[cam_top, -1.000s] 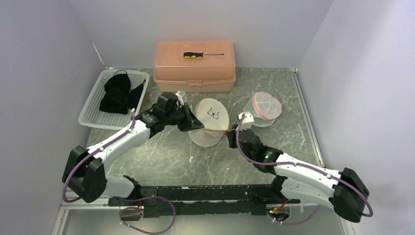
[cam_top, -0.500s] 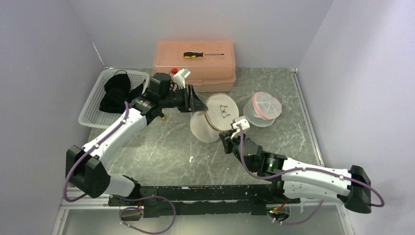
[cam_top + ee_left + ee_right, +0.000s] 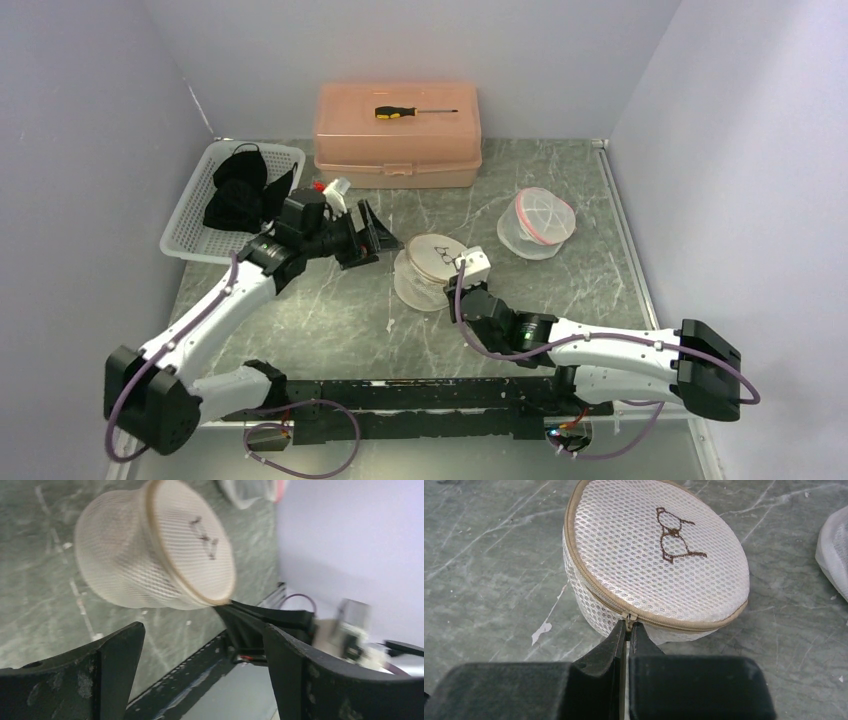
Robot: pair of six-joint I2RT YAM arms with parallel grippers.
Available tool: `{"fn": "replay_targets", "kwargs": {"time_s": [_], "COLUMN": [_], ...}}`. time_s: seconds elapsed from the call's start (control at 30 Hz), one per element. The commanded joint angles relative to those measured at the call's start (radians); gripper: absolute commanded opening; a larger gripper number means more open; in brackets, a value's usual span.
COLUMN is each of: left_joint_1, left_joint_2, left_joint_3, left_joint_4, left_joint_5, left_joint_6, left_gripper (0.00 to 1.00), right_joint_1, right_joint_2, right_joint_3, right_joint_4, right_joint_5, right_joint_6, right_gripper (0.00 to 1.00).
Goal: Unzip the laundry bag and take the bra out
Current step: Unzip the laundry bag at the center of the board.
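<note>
The laundry bag [image 3: 428, 268] is a round white mesh pouch with a tan zipper band and a small brown bra emblem on its lid. It rests on the table mid-scene, lid slightly tilted. My right gripper [image 3: 628, 624] is shut on the zipper pull [image 3: 628, 615] at the bag's near rim, and the zipper [image 3: 589, 587] looks shut along the side I see. My left gripper [image 3: 378, 238] hovers open just left of the bag [image 3: 150, 555], touching nothing. The bra is hidden; I cannot see it inside the bag.
A second mesh bag [image 3: 537, 222] with red trim sits to the right. At the back stands a pink toolbox [image 3: 397, 135] with a screwdriver [image 3: 412, 112] on its lid. A white basket [image 3: 185, 225] holding black clothes [image 3: 238, 190] lies at the left.
My left gripper let go of the bag's lid, opened wide and drew back to the left. The bag settled down onto the table. My right gripper moved left, still gripping the zipper pull.
</note>
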Motion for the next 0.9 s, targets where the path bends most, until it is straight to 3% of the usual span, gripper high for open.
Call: {"fn": "replay_targets", "kwargs": {"time_s": [0.0, 0.2, 0.57, 0.87], "left_joint_1": [-0.066, -0.248, -0.260, -0.257], "left_joint_2": [-0.039, 0.118, 0.268, 0.303], "left_joint_3": [0.035, 0.107, 0.137, 0.148], "left_joint_4": [0.030, 0.022, 0.068, 0.051], "left_joint_5": [-0.023, -0.128, -0.155, -0.240], "left_joint_6": [-0.194, -0.313, -0.383, -0.348], "left_gripper": [0.94, 0.94, 0.78, 0.39], "right_joint_1": [-0.009, -0.011, -0.011, -0.011], "right_joint_2": [0.004, 0.006, 0.001, -0.021], "right_joint_3": [0.001, 0.016, 0.021, 0.013], "right_joint_4": [0.074, 0.063, 0.053, 0.049], "right_joint_5": [0.014, 0.013, 0.004, -0.006], "right_joint_6": [0.009, -0.012, -0.015, -0.035], "right_gripper": [0.00, 0.00, 0.00, 0.00]}}
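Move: The laundry bag's middle lies about 10 cm to the right of the left hand, roughly level with it in reach and some 9 cm below. The zip pull is about 13 cm to the left hand's right, 5 cm nearer the base and 7 cm lower. A second mesh bag stands some 32 cm right and 9 cm ahead. From the right hand, already on the pull, the laundry bag's middle is about 4 cm ahead, 4 cm left and 2 cm down. Bring the open left gripper some 8 cm to the right in a low arc, first up and slightly back, then down about 8 cm from the top of the arc and a little forward, onto the bag's left rim. Tip the fingers down nearly 20 degrees and half close them, one over the lid and the other beneath the rim. Hold the right hand still, keeping its pinch on the zip pull. ##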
